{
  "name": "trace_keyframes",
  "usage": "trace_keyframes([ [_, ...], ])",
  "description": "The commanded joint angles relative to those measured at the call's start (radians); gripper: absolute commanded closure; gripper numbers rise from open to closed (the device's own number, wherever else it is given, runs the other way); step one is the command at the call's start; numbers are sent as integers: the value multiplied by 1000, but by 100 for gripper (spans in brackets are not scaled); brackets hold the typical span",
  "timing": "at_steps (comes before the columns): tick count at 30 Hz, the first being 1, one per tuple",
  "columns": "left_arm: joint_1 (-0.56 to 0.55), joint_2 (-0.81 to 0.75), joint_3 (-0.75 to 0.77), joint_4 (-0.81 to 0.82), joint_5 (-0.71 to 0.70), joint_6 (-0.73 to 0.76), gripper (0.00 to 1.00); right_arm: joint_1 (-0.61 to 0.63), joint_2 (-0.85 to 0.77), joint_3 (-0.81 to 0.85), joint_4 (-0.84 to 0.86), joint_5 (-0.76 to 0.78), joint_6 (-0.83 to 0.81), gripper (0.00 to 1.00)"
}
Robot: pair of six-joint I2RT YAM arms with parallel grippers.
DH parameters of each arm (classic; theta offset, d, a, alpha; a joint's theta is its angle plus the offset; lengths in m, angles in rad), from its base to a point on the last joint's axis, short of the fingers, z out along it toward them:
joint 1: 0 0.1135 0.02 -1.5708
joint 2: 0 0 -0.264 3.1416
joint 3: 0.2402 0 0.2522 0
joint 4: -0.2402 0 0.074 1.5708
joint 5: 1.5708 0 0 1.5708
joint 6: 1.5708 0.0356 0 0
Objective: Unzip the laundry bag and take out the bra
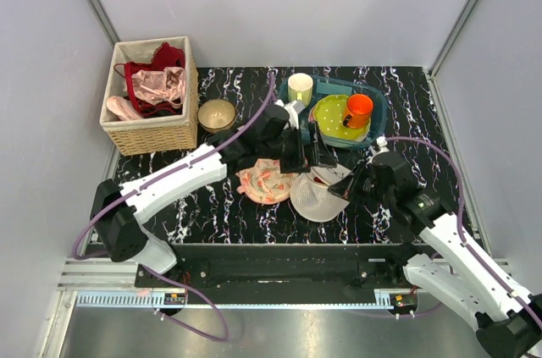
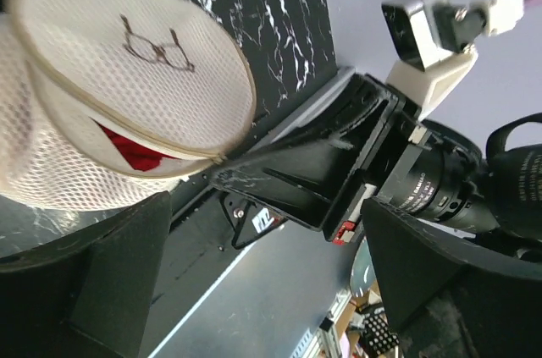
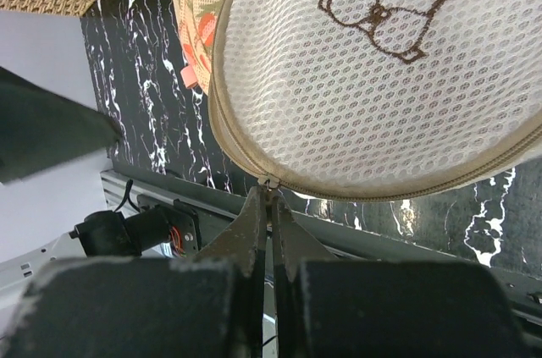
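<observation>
The laundry bag is a round white mesh pouch lying on the black marbled table. Its lid is partly unzipped and lifted. In the gap shows red fabric, apparently the bra. My right gripper is shut on the zip pull at the bag's rim, seen from above at the bag's right side. My left gripper hovers just behind the bag, wide open, with nothing between its fingers. From above, the left gripper sits over the bag's far edge.
A peach floral cloth lies left of the bag. Behind stand a wicker basket of garments, a small bowl, a cream cup, and a blue tray holding a green spotted plate and an orange cup.
</observation>
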Motion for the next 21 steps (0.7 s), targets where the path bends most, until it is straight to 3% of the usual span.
trace_keyframes([
  [1,-34,51,-31,61,-34,-98,5,4,19,40,74,-19,-17,100],
  [10,-52,9,-157,101,-131,-293,2,4,-16,15,54,-19,-8,100],
  [21,-46,17,-225,218,-99,-402,2,4,-41,14,41,-19,-5,100],
])
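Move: The red bra, showing in the half-unzipped laundry bag, lies about 13 cm below the wide-open left hand, only 1 cm ahead and 1 cm right. The zip edge pinched by the right fingers is some 6 cm to the left hand's right, 3 cm back and 8 cm down; the floral pouch is roughly 7 cm ahead, 14 cm left and 22 cm down. From the right hand, the bra sits about 5 cm ahead, 5 cm left and 5 cm below. The left hand first slips just over 1 cm back and to the right, then sinks beside the pinched zip edge towards the bag's opening and the red bra, some 9 cm down in all, easing to a stop with its fingers wide open. On the way it rolls about 20 degrees and its fingertips dip slightly, while the right hand stays nearly in place, still shut on the zip edge and holding it up. ##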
